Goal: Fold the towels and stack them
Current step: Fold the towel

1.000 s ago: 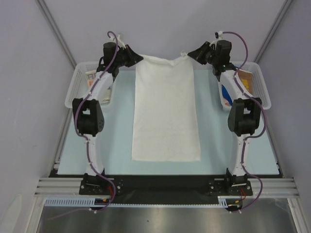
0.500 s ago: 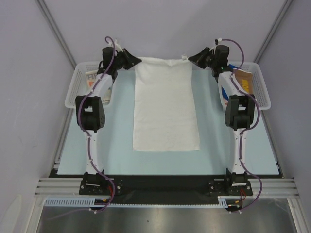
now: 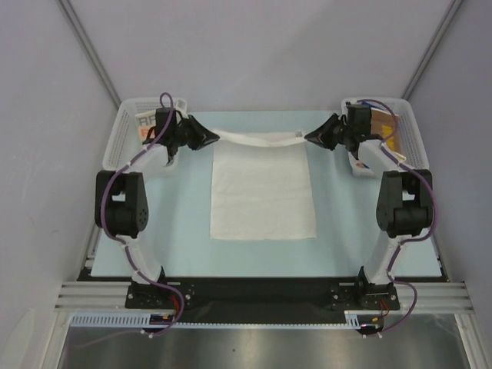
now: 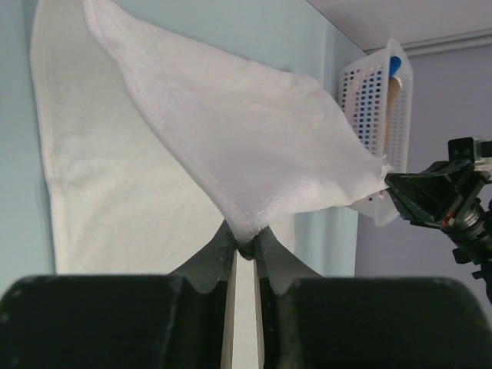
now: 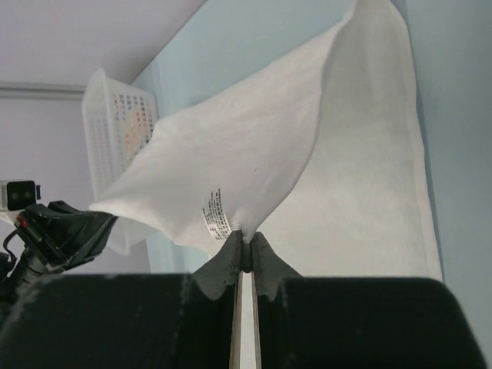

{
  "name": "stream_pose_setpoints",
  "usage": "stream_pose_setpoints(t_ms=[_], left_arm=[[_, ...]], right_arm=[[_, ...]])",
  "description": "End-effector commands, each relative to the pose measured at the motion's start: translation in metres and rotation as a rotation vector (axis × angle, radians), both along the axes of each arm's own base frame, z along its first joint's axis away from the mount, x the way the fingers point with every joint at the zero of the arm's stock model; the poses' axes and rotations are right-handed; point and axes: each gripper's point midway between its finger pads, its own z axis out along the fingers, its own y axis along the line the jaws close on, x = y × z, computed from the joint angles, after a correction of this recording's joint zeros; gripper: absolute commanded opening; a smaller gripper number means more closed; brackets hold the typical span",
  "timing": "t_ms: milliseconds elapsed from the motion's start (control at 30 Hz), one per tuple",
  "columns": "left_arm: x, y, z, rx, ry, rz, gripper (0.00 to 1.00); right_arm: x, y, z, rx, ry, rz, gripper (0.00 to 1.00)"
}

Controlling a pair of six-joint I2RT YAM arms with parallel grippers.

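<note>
A plain white towel (image 3: 263, 196) lies on the pale blue table, its far edge lifted in a sagging band between both grippers. My left gripper (image 3: 213, 138) is shut on the far left corner, and my right gripper (image 3: 310, 138) is shut on the far right corner. In the left wrist view, the towel (image 4: 231, 131) rises from the pinched tips of the left gripper (image 4: 244, 244). The right wrist view shows the right gripper (image 5: 244, 247) clamping the towel (image 5: 254, 146) beside its printed label (image 5: 216, 214).
A white mesh basket (image 3: 123, 142) at the far left holds a cream towel with orange letters (image 3: 144, 123). Another white mesh basket (image 3: 407, 127) at the far right holds a brown towel (image 3: 384, 123). Grey walls close in the far side.
Both arms have drawn back toward the near side and come lower, carrying the towel's far edge with them. The towel's near edge slid slightly away from the bases.
</note>
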Motion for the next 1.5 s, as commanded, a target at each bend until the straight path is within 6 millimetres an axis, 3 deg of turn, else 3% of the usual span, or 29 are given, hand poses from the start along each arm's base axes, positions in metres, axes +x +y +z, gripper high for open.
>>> stream_pose_setpoints(t_ms=[0,67,133,167,200,233,300,333,400,633,933,1467], left_arm=[[-0.031,0.003,0.019,-0.022,0.032,0.017,0.0],[-0.057,0.005,0.002,-0.016,0.095,0.022,0.0],[-0.081,0.008,-0.022,-0.003,0.162,0.034,0.0],[-0.09,0.006,-0.02,-0.003,0.159,0.028,0.0],[-0.1,0.006,-0.025,0.003,0.181,0.025,0.01],[-0.112,0.008,-0.037,0.015,0.216,0.03,0.0],[-0.129,0.007,-0.038,0.031,0.225,0.014,0.0],[-0.14,0.008,-0.047,0.045,0.252,0.014,0.0],[-0.153,0.009,-0.044,0.058,0.245,-0.001,0.01],[-0.19,0.005,-0.058,0.089,0.301,-0.078,0.03],[-0.22,-0.003,-0.078,0.112,0.356,-0.164,0.04],[-0.236,-0.004,-0.076,0.111,0.351,-0.198,0.02]], right_arm=[[-0.032,-0.006,0.018,-0.026,-0.018,0.0,0.0],[-0.055,-0.006,-0.004,-0.04,0.043,0.011,0.0],[-0.074,-0.003,-0.011,-0.055,0.061,0.028,0.0],[-0.082,-0.002,-0.015,-0.063,0.075,0.039,0.0],[-0.097,0.002,-0.03,-0.077,0.123,0.053,0.0],[-0.104,0.004,-0.03,-0.089,0.119,0.062,0.0],[-0.126,0.008,-0.049,-0.101,0.171,0.086,0.0],[-0.134,0.009,-0.05,-0.103,0.173,0.097,0.0],[-0.152,0.011,-0.063,-0.111,0.209,0.111,0.0],[-0.182,0.002,-0.074,-0.158,0.244,0.12,0.0],[-0.195,-0.013,-0.076,-0.23,0.251,0.125,0.0],[-0.222,-0.012,-0.059,-0.257,0.232,0.138,0.0]])
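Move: Each hand holds a corner of the white towel's lifted edge. For the left hand, the near-left corner on the table is about 32 cm back, 2 cm left and 14 below; the left basket's middle is some 22 cm left, 1 cm ahead and 12 below. From the right hand, the near-right corner lies about 32 cm back, 3 cm right and 15 below, and the right basket about 23 cm right, 1 cm ahead and 13 below. Both grippers keep their pinch on the towel's corners and draw the held edge back over the lower layer towards its near edge, a little over 20 cm, quickly at first, then easing. After a tiny lift both sink about 8 cm, the right regaining some 2 cm late, and the fingers tip down 15 to 20 degrees. ##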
